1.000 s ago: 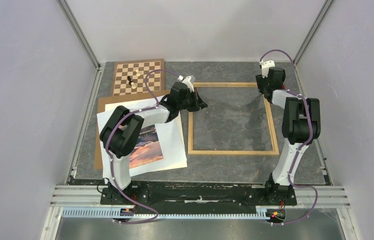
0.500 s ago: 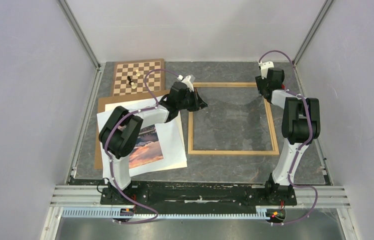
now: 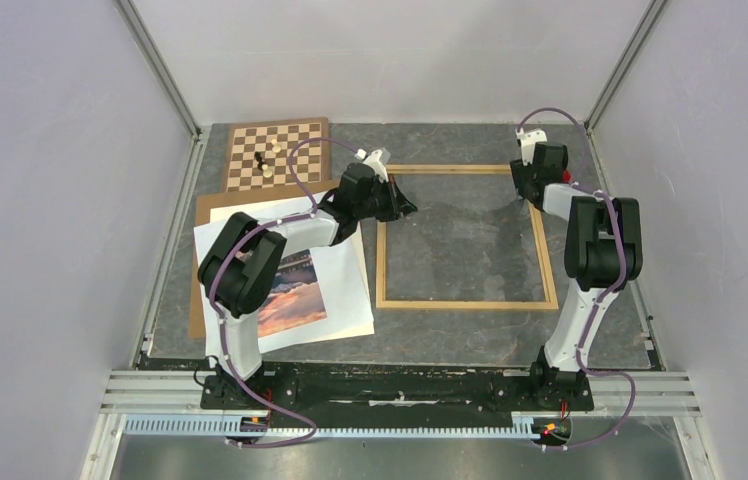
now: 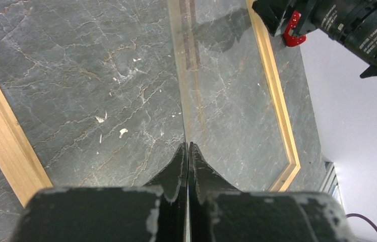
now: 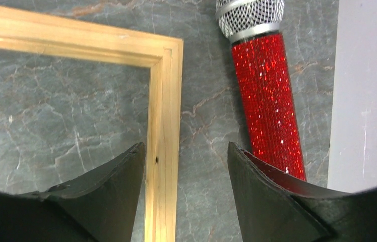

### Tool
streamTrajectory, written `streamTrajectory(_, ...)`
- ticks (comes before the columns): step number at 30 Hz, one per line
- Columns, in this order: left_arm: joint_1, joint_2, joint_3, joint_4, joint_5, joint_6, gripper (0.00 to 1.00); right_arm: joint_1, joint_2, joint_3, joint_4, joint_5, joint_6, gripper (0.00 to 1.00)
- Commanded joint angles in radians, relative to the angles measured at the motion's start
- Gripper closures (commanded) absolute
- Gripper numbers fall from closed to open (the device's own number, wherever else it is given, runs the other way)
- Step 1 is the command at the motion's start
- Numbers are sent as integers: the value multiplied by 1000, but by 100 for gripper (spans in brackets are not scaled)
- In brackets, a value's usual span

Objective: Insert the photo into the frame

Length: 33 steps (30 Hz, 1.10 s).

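Note:
The light wood frame [image 3: 465, 303] lies flat on the stone table, right of centre. The photo [image 3: 295, 295], a sunset lake print, lies on white sheets [image 3: 345, 290] to its left, partly hidden under my left arm. My left gripper [image 3: 408, 210] hovers at the frame's far left corner. In the left wrist view it [image 4: 187, 144] is shut on the edge of a thin clear sheet [image 4: 227, 75] reaching across the frame [image 4: 277, 91]. My right gripper [image 5: 185, 146] is open above the frame's right rail [image 5: 164, 101] near the far right corner, with nothing held.
A red glitter microphone [image 5: 267, 96] lies just outside the frame beside my right finger, close to the right wall. A chessboard [image 3: 277, 152] with a few pieces sits at the far left. A brown backing board [image 3: 200, 260] lies under the white sheets.
My right gripper has shifted slightly toward the near side at the frame's far right corner, and a bit of red now shows beside it. The left arm has barely moved.

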Motion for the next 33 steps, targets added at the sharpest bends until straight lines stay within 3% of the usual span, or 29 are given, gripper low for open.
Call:
streamTrajectory(1,-9,3,-5,87,21,-50,98,-19,-102,-31,-25,-35,42,36)
streamTrajectory(5,-9,11,1,96,25,-64,98,-55,-194,-92,-80,-178,49,35)
streamTrajectory(13,-12,15,11,100,20,-69,98,-110,-399,-238,-288,-452,-119,35)
streamTrajectory(22,-15,23,27,90,18,-82,98,-114,-541,-321,-600,-543,-387,35)
streamTrajectory(33,-20,26,34,78,14,-72,98,-116,-650,-439,-758,-519,-537,35)
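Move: The clear sheet lies across the frame. The frame's near-right corner, which the right hand goes for, is about 30 cm back from it, level sideways and some 3 cm below. The far-right corner is roughly 9 cm ahead of that hand, straight on; the red microphone lies about 6 cm ahead and 9 cm right. From the left hand, the near-right corner is around 25 cm back, 40 cm right and 8 cm below. The clear sheet's left edge stays pinched in the nearly still left hand while the right hand leaves the far end of the frame's right bar. With fingers kept open, it sweeps back some 22 cm towards the near-right corner, drifting left over the sheet, arching up about 4 cm and sinking again. Its wrist turns roughly 30 degrees counter-clockwise as the fingers tip downward. ##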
